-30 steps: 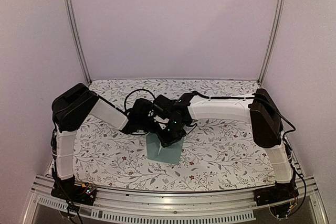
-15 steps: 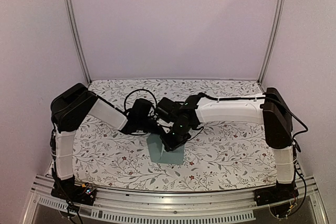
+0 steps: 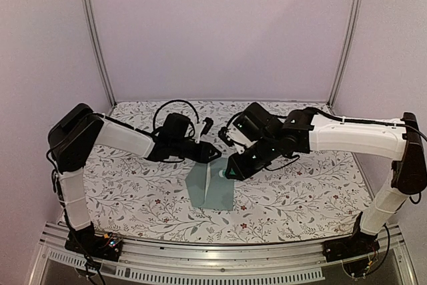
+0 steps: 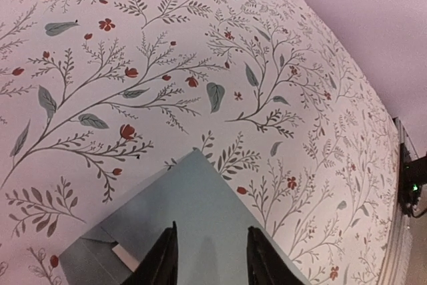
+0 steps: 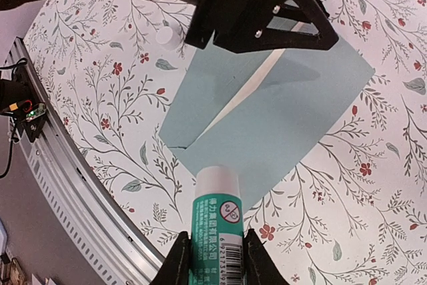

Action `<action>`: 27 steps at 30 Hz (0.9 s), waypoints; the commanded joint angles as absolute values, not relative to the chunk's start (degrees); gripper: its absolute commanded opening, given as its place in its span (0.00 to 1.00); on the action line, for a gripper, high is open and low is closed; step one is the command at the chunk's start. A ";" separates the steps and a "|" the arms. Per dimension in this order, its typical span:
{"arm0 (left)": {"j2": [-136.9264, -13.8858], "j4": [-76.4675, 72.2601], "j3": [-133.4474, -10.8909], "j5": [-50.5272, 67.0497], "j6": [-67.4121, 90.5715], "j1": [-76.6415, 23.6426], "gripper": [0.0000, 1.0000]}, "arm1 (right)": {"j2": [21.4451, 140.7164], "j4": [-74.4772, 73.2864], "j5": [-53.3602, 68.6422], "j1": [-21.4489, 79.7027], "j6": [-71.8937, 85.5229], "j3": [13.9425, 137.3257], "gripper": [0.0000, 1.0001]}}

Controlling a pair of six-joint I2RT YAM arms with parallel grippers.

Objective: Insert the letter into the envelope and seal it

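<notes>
The pale teal envelope [image 3: 211, 191] lies flat near the table's front middle, also seen in the left wrist view [image 4: 200, 211] and the right wrist view [image 5: 293, 118]. A thin whitish strip [image 5: 253, 88] shows along a fold in it. The letter itself is hidden. My left gripper [image 3: 215, 154] hovers over the envelope's far edge, open [image 4: 210, 258], with nothing between its fingers. My right gripper [image 3: 230, 170] hangs just right of and above the envelope, shut [image 5: 215, 238] on a white-and-green glue stick [image 5: 217, 211] whose white end points down at the envelope's near corner.
A small white cap [image 5: 167, 35] lies on the floral tablecloth left of the envelope. The metal front rail [image 5: 67, 185] runs close below it. Side posts and walls close in the table.
The left gripper has opened and drawn back from the envelope. The right arm has swung out to the right and lifted the glue stick off the envelope.
</notes>
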State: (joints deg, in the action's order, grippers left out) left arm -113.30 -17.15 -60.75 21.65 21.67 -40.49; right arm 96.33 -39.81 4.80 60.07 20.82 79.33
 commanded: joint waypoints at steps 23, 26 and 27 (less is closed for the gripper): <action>-81.26 -57.08 -23.14 22.94 -29.90 -58.67 0.67 | 87.07 -29.65 21.24 57.83 19.93 69.18 0.00; -82.71 -57.72 -24.42 17.87 -31.59 -61.34 0.65 | 87.42 -29.04 21.83 57.83 20.12 69.09 0.00; -83.42 -57.73 -24.98 16.76 -31.92 -61.83 0.64 | 87.52 -28.93 21.88 57.83 20.26 69.10 0.00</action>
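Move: The glue stick in my right fingers lies about 13 cm back of my left hand, some 4 cm to its right and 9 cm higher, its nose poking left. The envelope lies flat on the table, its middle some 7 cm back of my left hand and 6 cm below it; a small white cap stands about 16 cm to that hand's left and 8 cm back. From my right hand, the glue stick's middle is only about 1 cm left and 1 cm down. I lift my left hand off above the envelope, then sweep it back towards the nose of the glue stick, about 20 cm back and 11 cm up, fingers spreading wide as the wrist rolls some 70 degrees until they point right, nearly level. My right hand keeps its grip on the glue stick, easing back 3 to 4 cm and, after a small dip, up 2 cm while its left side tilts up. ##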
